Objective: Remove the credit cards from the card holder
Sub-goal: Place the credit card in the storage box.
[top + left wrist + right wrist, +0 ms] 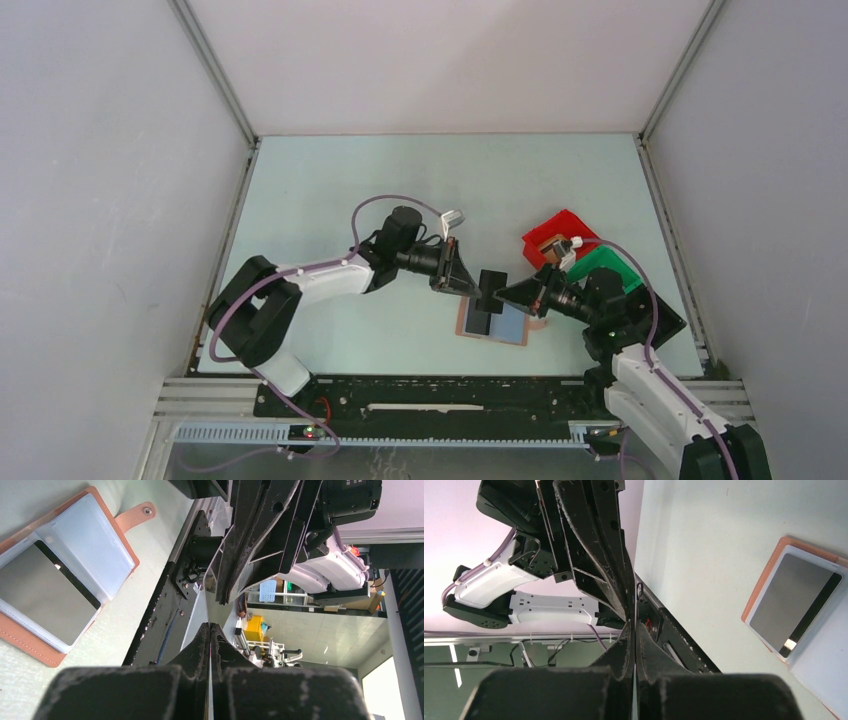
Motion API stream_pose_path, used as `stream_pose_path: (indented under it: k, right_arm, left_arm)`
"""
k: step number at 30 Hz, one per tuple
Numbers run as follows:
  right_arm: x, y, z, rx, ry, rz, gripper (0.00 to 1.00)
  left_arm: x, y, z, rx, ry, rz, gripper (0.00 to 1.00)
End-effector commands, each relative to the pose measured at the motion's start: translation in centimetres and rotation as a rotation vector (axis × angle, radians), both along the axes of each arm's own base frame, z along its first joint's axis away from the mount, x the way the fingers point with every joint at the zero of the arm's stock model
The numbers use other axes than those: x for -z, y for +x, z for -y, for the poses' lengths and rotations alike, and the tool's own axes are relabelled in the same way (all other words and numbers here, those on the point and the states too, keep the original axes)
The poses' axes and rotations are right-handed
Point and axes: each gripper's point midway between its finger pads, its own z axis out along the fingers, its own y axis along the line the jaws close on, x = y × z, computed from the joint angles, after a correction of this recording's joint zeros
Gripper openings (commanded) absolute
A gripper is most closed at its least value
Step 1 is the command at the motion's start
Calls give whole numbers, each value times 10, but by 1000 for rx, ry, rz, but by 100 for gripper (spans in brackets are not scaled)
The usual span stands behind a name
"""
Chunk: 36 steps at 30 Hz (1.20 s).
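Note:
The tan card holder point(466, 327) lies open on the table below both grippers, blue-grey panels up. A dark credit card point(47, 592) sits in one of its pockets, also seen as a grey card point(791, 597) in the right wrist view. Another black credit card point(491, 288) hangs in the air above the holder, pinched from both sides. My left gripper point(479, 286) is shut on its left edge and my right gripper point(504, 293) is shut on its right edge. In each wrist view the card is a thin line between closed fingers, in the left gripper point(210, 630) and the right gripper point(634, 630).
A red bin point(555, 235) and a green bin point(608, 265) stand on the right, just behind my right arm. The black base rail point(450, 395) runs along the near edge. Grey walls close in the table on three sides.

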Motion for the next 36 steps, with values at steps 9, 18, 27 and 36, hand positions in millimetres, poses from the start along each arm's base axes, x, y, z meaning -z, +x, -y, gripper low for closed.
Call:
stream_pose_path:
  k: [9, 18, 27, 36]
  right_arm:
    - [21, 32, 80, 465, -493, -191, 0]
    - [22, -3, 211, 1009, -1049, -569, 0]
    - [8, -47, 275, 1264, -1397, -943, 0]
    - [14, -44, 307, 1355, -1351, -1014, 0]
  left_arm:
    - [23, 20, -15, -98, 227, 104, 48]
    - [18, 29, -18, -142, 265, 135, 49]
    - [20, 28, -15, -109, 274, 118, 49]
    - [16, 28, -14, -92, 283, 117, 49]
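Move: The black card is pinched between both hands. The black storage box it goes to lies about 31 cm to the right hand's right, 1 cm back and 11 cm down; the green box is 22 cm right and 9 cm ahead, the red box 17 cm right and 17 cm ahead. The open card holder lies 12 cm below, 1 cm ahead and 1 cm right. From the left hand the holder is level, 4 cm right, 12 cm down; the black storage box 33 cm right, 1 cm back. The left fingers let go of the black card, opening about halfway, and that hand sinks some 5 cm with its fingertips tipping farther down, then starts to lift. The right fingers keep their pinch and swing the card about 28 cm right, bowing forward first and then back, while the wrist turns from pointing left to pointing steeply down towards the black storage box. ##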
